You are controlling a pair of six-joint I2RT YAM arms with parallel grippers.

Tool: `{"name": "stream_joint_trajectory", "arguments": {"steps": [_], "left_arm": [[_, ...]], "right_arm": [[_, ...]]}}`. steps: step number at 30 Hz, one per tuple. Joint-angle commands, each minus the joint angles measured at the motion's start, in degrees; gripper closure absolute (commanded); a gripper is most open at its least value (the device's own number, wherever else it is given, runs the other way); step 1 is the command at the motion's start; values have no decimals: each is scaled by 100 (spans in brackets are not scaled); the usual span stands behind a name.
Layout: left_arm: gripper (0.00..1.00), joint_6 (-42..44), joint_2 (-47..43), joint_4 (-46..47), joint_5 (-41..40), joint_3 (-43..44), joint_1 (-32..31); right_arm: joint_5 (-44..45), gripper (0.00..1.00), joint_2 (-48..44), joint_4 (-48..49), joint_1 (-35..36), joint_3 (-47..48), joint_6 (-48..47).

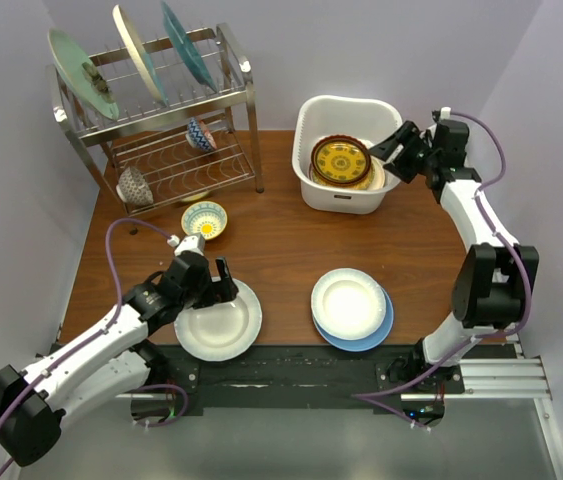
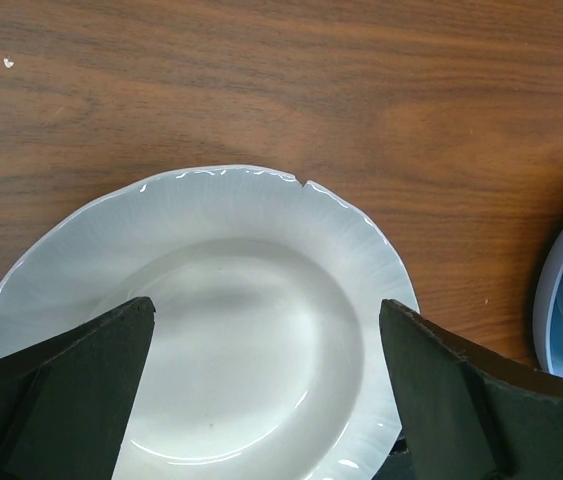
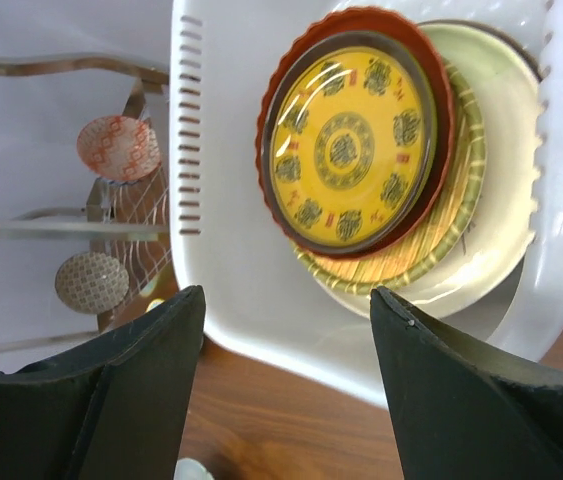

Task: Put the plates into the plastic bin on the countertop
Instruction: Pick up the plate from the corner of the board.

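The white plastic bin (image 1: 307, 118) stands at the back right. Inside it, a brown patterned plate with a yellow centre (image 1: 340, 160) rests on a yellow woven-look plate (image 3: 441, 235) and a cream one (image 3: 506, 190). My right gripper (image 1: 385, 158) hovers open and empty just outside the bin's rim (image 3: 223, 210); in its wrist view the right gripper (image 3: 286, 292) has nothing between its fingers. My left gripper (image 1: 219, 288) is wide open low over a white plate (image 1: 219, 322) on the table, and in the wrist view the left gripper (image 2: 266, 303) straddles that white plate (image 2: 231, 260). A second white plate (image 1: 349, 302) sits on a blue plate (image 1: 371, 338).
A steel wire dish rack (image 1: 246, 95) at the back left holds three upright plates (image 1: 81, 72) on top and two bowls (image 1: 201, 135) below. A small yellow-and-blue bowl (image 1: 204, 219) sits in front of it. The blue plate's edge (image 2: 551, 300) lies right of my left fingers.
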Motion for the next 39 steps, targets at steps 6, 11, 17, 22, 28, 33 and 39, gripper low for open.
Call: {"name": "stream_joint_trajectory", "arguments": {"steps": [6, 11, 17, 22, 28, 33, 39], "left_arm": [[0, 113, -44, 405, 110, -45, -12], [0, 112, 26, 502, 180, -81, -12], [0, 112, 0, 537, 189, -116, -12], [0, 69, 0, 520, 119, -142, -12], [0, 33, 17, 634, 145, -195, -12], [0, -46, 35, 651, 128, -221, -12], [0, -90, -17, 599, 93, -204, -12]], "right_arm": [[-657, 29, -943, 211, 134, -831, -205], [-728, 29, -1224, -52, 511, -1183, -399], [-552, 29, -1629, -245, 1214, -1623, -601], [-131, 29, -1892, -272, 1978, -2140, -672], [72, 30, -2033, -97, 2646, -2677, -531], [28, 30, -1762, 18, 3060, -2897, -478], [37, 32, -1401, 264, 3640, -2985, -373]]}}
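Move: The white plate by the counter's near edge lies some 40 cm back and 39 cm to the left of the empty right hand, about 20 cm below. The bin's middle is about 7 cm to that hand's left, level with it and roughly 13 cm down; the white-and-blue plate stack lies 37 cm back and 4 cm left. From the left hand, the white plate's middle is about 9 cm back, 2 cm left and 4 cm below. The right hand leaves the bin with its fingers still open, drawing back at first, then swinging left and sinking as it heads for the white plate under the left hand: roughly 23 cm back, 19 cm left and 10 cm down in all. On the way its wrist turns about 35 degrees counter-clockwise and its fingers tip some 10 degrees further down, ending in the air short of the plate, while the left hand keeps its open fingers over the plate's far side and shifts barely a centimetre. ##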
